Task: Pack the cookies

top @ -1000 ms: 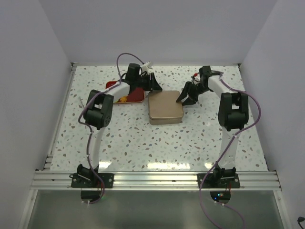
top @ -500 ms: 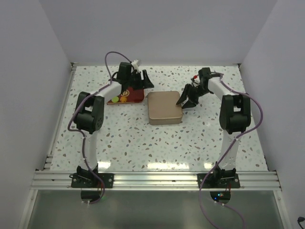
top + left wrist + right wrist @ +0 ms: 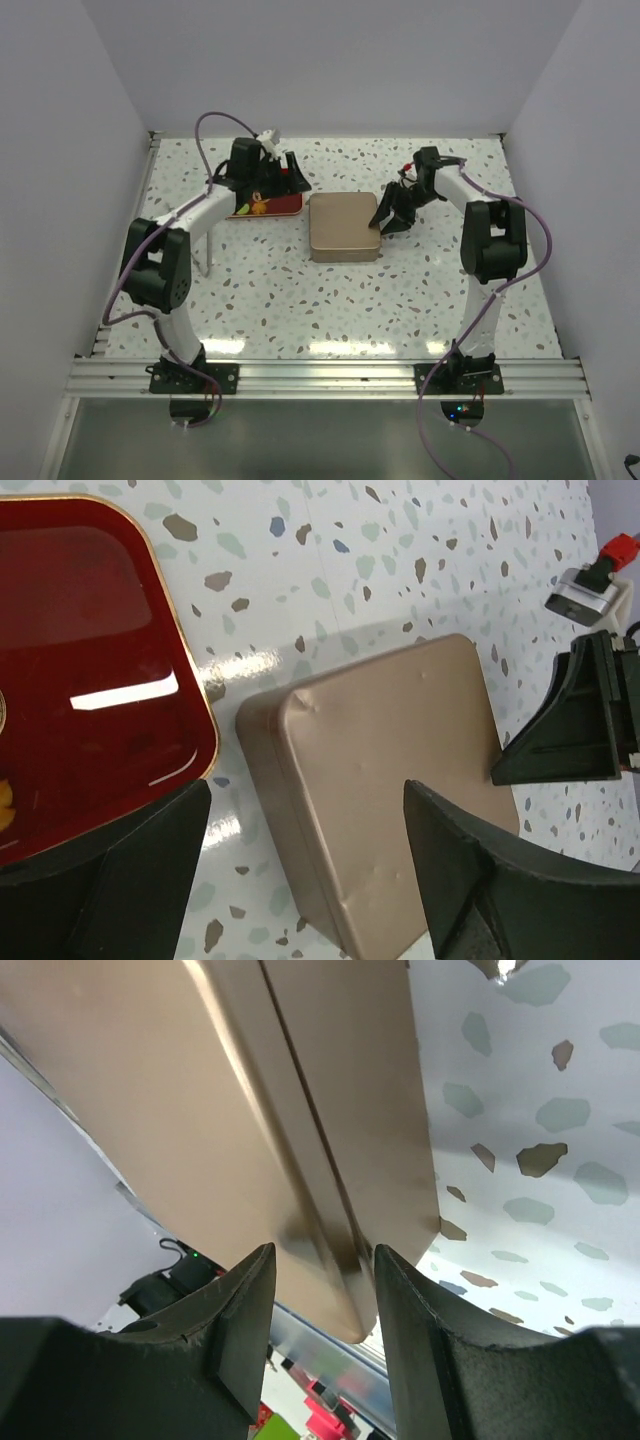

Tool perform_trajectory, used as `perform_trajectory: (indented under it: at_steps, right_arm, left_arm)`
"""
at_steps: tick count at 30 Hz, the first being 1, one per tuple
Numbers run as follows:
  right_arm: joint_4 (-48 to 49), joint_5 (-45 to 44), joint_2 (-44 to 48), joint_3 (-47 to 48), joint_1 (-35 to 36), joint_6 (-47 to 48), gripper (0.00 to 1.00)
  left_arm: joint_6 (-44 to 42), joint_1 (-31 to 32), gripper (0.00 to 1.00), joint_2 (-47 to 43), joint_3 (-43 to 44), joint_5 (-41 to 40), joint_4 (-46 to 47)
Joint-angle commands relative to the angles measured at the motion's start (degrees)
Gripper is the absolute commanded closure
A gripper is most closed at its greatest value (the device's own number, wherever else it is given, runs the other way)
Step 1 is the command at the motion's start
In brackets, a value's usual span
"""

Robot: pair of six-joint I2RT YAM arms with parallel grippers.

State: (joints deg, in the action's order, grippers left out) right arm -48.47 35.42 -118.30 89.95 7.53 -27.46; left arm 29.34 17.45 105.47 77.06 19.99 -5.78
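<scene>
A closed tan tin point(image 3: 345, 232) sits mid-table. Left of it is a dark red tray point(image 3: 287, 206) with a few orange and yellow cookies point(image 3: 257, 206) on it. My left gripper point(image 3: 292, 180) hovers over the tray's right end. Its jaws stand wide open and empty, framing the tin point(image 3: 400, 750) and the tray's edge point(image 3: 195, 730). My right gripper point(image 3: 390, 214) is at the tin's right edge. In the right wrist view that gripper point(image 3: 322, 1255) has the tin's corner point(image 3: 340, 1190) between its fingers and is part open.
White walls stand along the table's left, back and right sides. An aluminium rail point(image 3: 320, 375) with both arm bases runs along the near edge. Speckled tabletop point(image 3: 330, 300) lies between the tin and the rail.
My left arm swung left, away from the tin toward the tray, and its jaws opened wide. The right gripper stayed at the tin's right edge.
</scene>
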Motion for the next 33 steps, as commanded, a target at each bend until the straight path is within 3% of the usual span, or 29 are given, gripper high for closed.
perform_trajectory:
  at_steps: [1,7,8,13,23,28,33]
  right_arm:
    - [-0.75,-0.79,3.6,-0.92,0.38,1.1,0.52]
    - [-1.28,-0.88,3.34,0.04,0.38,1.01,0.53]
    - [-1.54,-1.05,3.25,0.31,0.38,1.1,0.52]
    - [-2.24,-1.23,2.99,1.1,0.38,1.1,0.52]
    - [-1.72,-1.32,2.9,0.58,0.38,0.39,0.53]
    - [-2.24,-1.67,3.08,0.75,0.47,0.3,0.53]
    - [-4.17,-1.84,3.78,1.8,0.47,1.09,0.53]
  left_arm:
    - [-1.04,2.31,0.18,-7.11,-3.05,-0.83,0.16]
    - [-0.87,7.67,0.51,-10.55,-5.6,4.52,2.35]
    - [-0.69,8.29,0.63,-10.72,-6.12,5.66,3.22]
    - [0.98,11.02,0.98,-9.76,-10.16,10.33,7.53]
    - [3.0,11.73,1.0,-4.49,-28.87,14.2,14.65]
    - [3.7,11.73,1.0,-5.09,-30.21,15.08,16.24]
    - [3.62,11.73,1.0,-10.62,-25.65,15.78,11.68]
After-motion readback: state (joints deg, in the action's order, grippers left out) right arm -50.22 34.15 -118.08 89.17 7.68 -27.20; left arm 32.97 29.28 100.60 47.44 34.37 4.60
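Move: Some 9 cm back from the left hand and 10 cm to its right lies the middle of the lidded cookie box, roughly 10 cm lower; its near-left corner is about 17 cm back and 3 cm right. The red tray lies about 6 cm to the left hand's left, level with it, some 13 cm below. From the right hand, at the box's right edge, the box's middle is about 7 cm left, 1 cm back and 3 cm lower. Drawing back about 20 cm over the table, the open left hand swings right and rises some 4 cm, shuts its fingers completely, then dives about 16 cm to beside the box's near-left corner and starts to lift slightly. On the way it turns clockwise and tips down, each about 20 degrees. The right hand stays at the lid's right edge, half open, easing back 1 cm. ##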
